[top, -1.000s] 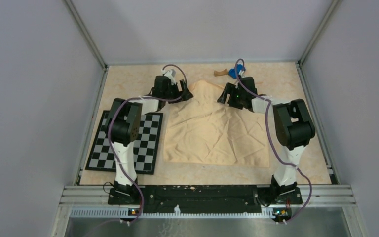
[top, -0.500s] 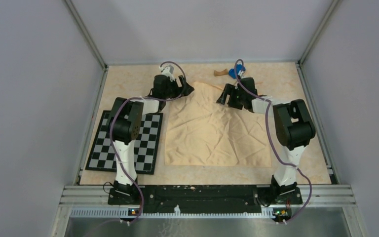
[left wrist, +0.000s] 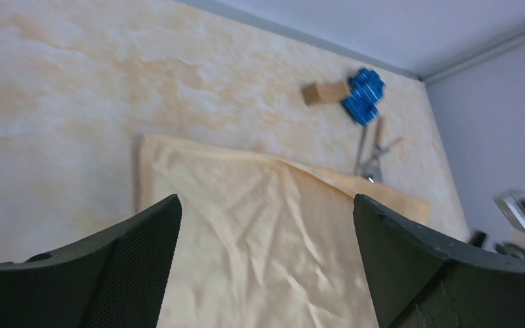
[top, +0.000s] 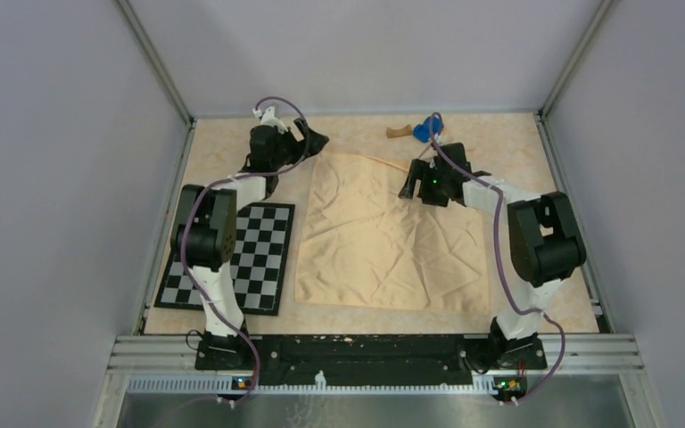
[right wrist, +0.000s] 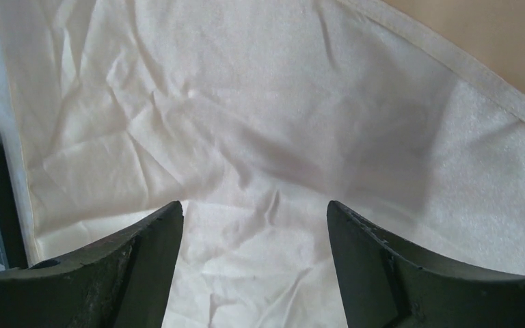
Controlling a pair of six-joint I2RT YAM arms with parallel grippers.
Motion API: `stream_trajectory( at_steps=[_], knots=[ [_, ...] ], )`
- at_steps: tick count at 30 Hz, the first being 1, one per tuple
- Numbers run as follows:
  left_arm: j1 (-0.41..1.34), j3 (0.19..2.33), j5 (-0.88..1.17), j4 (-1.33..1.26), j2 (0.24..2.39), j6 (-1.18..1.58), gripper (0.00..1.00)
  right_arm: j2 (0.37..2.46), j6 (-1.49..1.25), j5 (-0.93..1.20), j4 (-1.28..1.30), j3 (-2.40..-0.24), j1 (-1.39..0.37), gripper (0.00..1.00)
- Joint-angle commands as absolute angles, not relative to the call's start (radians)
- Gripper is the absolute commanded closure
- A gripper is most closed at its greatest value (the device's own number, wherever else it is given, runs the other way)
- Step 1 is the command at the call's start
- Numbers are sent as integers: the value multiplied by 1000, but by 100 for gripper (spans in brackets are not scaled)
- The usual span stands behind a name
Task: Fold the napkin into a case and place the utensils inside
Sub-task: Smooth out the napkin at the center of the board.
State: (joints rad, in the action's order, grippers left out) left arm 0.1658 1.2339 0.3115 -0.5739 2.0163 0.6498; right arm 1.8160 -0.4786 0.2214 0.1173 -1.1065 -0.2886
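The peach-orange napkin (top: 383, 241) lies spread out and wrinkled in the middle of the table, not folded into a case. My left gripper (top: 314, 140) is open and empty just beyond the napkin's far left corner; its wrist view looks down on the cloth (left wrist: 260, 225) between the open jaws (left wrist: 266, 205). My right gripper (top: 410, 185) is open and empty above the napkin's far right part, with cloth (right wrist: 246, 102) below its jaws (right wrist: 254, 208). The silver utensils (left wrist: 372, 156) lie beyond the napkin's far edge, near the blue toy car.
A blue toy car (top: 426, 130) and a brown wooden block (top: 398, 133) sit at the back of the table, also in the left wrist view (left wrist: 364, 96). The checkerboard mat (top: 250, 259) lies left of the napkin, under the left arm. Grey walls enclose the table.
The napkin's far edge, bunched between the two grippers a second ago, now lies spread flat. The left gripper has moved back and left off the cloth; the right has shifted slightly toward the table's near edge.
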Motion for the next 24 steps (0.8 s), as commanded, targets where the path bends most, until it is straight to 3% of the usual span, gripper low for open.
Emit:
stream_trajectory(
  at_steps=[1, 8, 15, 24],
  knots=[
    [249, 1133, 466, -344, 1800, 638, 1, 1735, -443, 187, 225, -1079, -301, 24],
    [507, 883, 389, -297, 1653, 665, 1, 1658, -485, 207, 172, -872, -302, 24],
    [591, 699, 305, -320, 1610, 790, 1, 1505, -479, 212, 183, -705, -305, 24],
    [725, 482, 256, -361, 1476, 902, 1, 1302, -464, 148, 337, -737, -274, 22]
  ],
)
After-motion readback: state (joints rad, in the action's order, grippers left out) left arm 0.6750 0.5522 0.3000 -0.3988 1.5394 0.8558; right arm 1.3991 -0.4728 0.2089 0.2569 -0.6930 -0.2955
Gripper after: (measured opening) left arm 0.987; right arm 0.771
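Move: The napkin's middle lies about 26 cm back from the left hand, 21 cm to its right and some 11 cm below; the chessboard is 34 cm back and 27 cm to the left of that hand. From the right hand, the napkin's middle is about 15 cm back, 4 cm left and 2 cm lower; the utensils sit some 6 cm ahead and 6 cm right, and the blue toy 14 cm ahead and 6 cm right. The left hand swings from beyond the napkin's far-left corner about 30 cm back and 13 cm right, rising slightly before dropping some 11 cm onto the middle of the cloth, its wide-open fingers tipping down and turning clockwise about 25 degrees, and finishes with a low backward stroke. Meanwhile the right hand, fingers still spread, sinks slightly and drags the napkin back about 13 cm, drifting a little right. ##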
